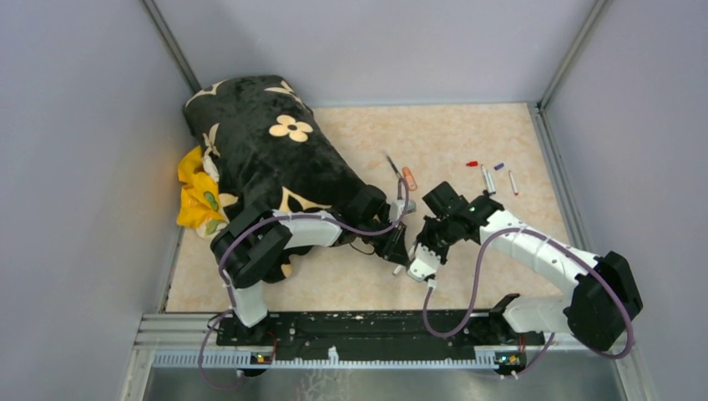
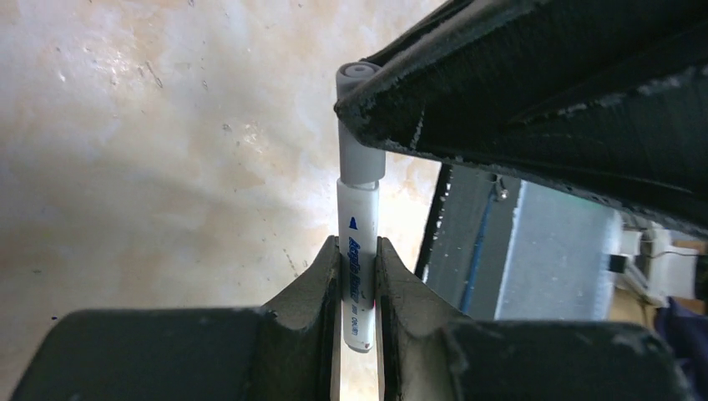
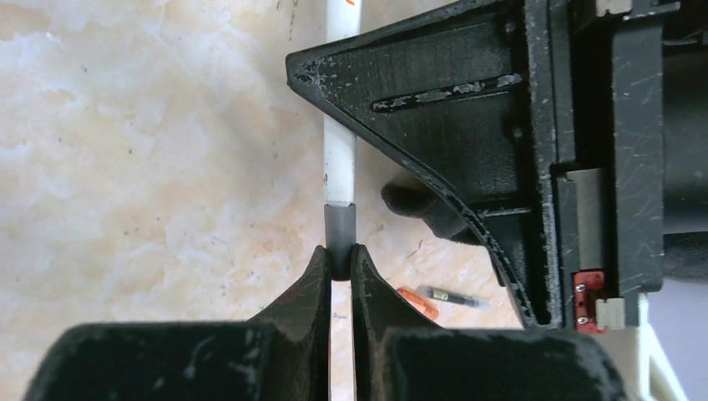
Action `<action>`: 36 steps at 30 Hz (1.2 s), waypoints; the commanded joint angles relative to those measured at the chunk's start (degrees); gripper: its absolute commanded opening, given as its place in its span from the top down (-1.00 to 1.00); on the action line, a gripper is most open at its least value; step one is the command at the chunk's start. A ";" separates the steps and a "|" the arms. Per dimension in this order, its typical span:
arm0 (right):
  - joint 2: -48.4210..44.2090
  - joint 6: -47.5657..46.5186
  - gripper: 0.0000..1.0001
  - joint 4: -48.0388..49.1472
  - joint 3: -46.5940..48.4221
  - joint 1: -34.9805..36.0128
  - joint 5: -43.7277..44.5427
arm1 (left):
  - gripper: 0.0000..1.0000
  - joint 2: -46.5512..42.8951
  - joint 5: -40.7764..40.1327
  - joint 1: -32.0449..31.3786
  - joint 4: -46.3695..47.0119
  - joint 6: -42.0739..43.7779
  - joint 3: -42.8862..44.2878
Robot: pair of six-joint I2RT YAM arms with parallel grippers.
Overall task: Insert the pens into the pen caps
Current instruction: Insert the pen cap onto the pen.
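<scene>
A white-barrelled pen with blue print stands pinched in my left gripper, which is shut on its barrel. A greyish pen cap sits over the pen's far end, and my right gripper is shut on that cap. In the top view the left gripper and right gripper meet tip to tip near the table's front middle. Further back lie a thin dark pen, an orange marker, three white markers, a red cap and a purple cap.
A black blanket with cream flowers covers the back left of the table, with a yellow cloth at its left edge. Grey walls close in the table on three sides. The orange marker and dark pen show under the right wrist.
</scene>
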 commanded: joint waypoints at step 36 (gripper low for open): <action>-8.99 81.79 -0.78 15.39 10.09 -20.16 -36.07 | 1.00 -3.57 -9.49 -0.64 47.74 20.72 -12.77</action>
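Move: My left hand still holds the white pen, with the grey pen cap on its end about 4 cm ahead of my left hand, 3 cm to the right and 3 cm higher. That cap sits right between my right hand's shut fingers. The orange marker lies on the table some 24 cm ahead of my left hand, 3 cm to its right and 8 cm lower; the dark pen is about 26 cm ahead, straight out, at the same height. I open my right fingers wide to let go of the grey cap and draw that hand up about 15 cm and a little forward, away from the pen, turning it clockwise as it clears. Meanwhile my left hand keeps its pinch on the pen, carries it about 5 cm forward and then up, rolling so the capped end tips upward. ##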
